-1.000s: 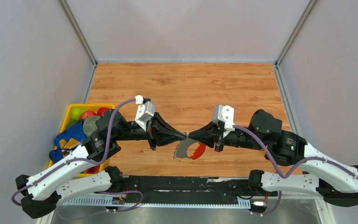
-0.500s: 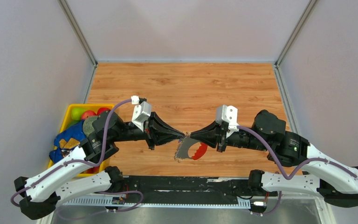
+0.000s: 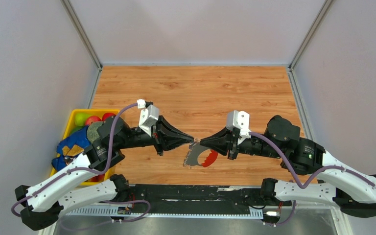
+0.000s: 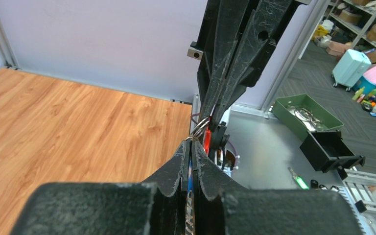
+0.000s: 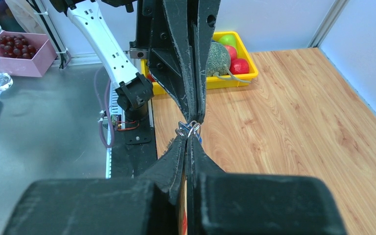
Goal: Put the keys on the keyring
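Over the near middle of the table my left gripper (image 3: 191,140) and right gripper (image 3: 201,142) meet tip to tip. The keyring (image 3: 194,157), a grey glittery piece with a red loop (image 3: 208,159), hangs just below them. In the left wrist view my left gripper (image 4: 190,143) is shut on the blue tag (image 4: 190,172) of the keys, with a metal ring (image 4: 200,128) at its tip. In the right wrist view my right gripper (image 5: 187,137) is shut, red showing deep between its fingers and small metal rings (image 5: 191,129) at its tip. The key blades are hidden.
A yellow bin (image 3: 74,115) holding coloured balls stands at the table's left edge, with a blue cloth (image 3: 71,144) in it. Grey walls close in the left, far and right sides. The arm bases and a black rail (image 3: 191,192) run along the near edge.
Both wrists have shifted slightly, the left toward the left and the right toward the right. The tips have stayed together, with the keyring hanging below them.
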Tool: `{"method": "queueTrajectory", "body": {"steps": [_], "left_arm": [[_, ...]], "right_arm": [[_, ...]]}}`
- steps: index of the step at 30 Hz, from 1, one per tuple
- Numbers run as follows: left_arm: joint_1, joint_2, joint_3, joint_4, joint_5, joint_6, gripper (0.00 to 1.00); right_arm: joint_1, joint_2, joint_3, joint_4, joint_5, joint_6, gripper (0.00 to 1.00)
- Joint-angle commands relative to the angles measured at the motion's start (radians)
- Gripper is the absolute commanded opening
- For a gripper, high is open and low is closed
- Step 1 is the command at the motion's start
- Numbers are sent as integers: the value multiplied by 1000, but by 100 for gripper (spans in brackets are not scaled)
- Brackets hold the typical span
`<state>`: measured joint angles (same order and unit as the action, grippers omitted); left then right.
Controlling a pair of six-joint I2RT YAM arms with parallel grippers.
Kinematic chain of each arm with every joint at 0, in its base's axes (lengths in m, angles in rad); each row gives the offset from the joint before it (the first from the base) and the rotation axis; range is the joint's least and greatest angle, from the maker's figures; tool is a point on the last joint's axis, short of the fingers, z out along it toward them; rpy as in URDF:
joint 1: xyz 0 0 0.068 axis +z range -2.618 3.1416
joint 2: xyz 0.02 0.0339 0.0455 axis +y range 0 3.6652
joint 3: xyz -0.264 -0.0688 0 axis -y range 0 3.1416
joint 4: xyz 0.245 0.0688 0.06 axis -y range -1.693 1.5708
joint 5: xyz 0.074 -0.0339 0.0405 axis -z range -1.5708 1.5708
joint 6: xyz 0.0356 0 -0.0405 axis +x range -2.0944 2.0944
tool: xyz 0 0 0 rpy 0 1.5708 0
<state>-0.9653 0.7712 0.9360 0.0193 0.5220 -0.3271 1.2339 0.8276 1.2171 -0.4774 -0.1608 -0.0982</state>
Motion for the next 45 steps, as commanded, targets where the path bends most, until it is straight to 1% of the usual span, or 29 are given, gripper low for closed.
{"method": "queueTrajectory", "body": {"steps": [1, 12, 19, 22, 24, 25, 27, 28, 30, 32, 38, 45], "left_arm": [[2, 15, 26, 24, -22, 27, 10], [3, 57, 24, 26, -14, 36, 10], [3, 28, 24, 23, 6, 33, 10], [3, 11, 29, 3, -7, 40, 11], [4, -2, 34, -11, -29, 48, 17], [4, -6, 37, -13, -41, 51, 23], [3, -20, 36, -13, -46, 57, 29], [3, -26, 35, -6, -46, 59, 35], [3, -32, 31, 7, -40, 60, 41], [4, -36, 27, 23, -24, 61, 45], [3, -56, -12, 111, 55, 49, 52], [2, -70, -36, 179, 126, 25, 53]], "right_arm": [[5, -14, 6, 30, -29, 8, 0], [4, -16, 11, 26, -54, 6, 0], [5, -21, 17, 19, -54, -3, 0], [5, -19, 18, 18, -57, -8, 0], [4, -17, 20, 15, -61, -12, 0], [4, -16, 20, 13, -62, -14, 0], [4, -16, 21, 14, -63, -18, 0], [4, -17, 21, 14, -66, -18, 0], [4, -12, 26, 12, -71, -12, 0], [4, -7, 32, 12, -84, -5, 0], [4, 20, 64, 15, -137, 14, 0], [4, 36, 95, 27, -202, 33, 0]]}}
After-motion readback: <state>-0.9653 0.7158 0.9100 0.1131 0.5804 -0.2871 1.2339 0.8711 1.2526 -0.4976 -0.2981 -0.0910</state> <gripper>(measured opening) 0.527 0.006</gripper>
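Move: The keys' rings sit at the touching fingertips, about 1 cm to the left hand's right and 1 cm below it, and about 1 cm to the right hand's left at nearly its height. The keyring's grey crescent with its red grip hangs some 6 cm below the left hand, about 2 cm to its right and 1 cm back. Left dips, then rises some 4 cm and back, opening off the rings; right, still pinching, backs 2 cm. ##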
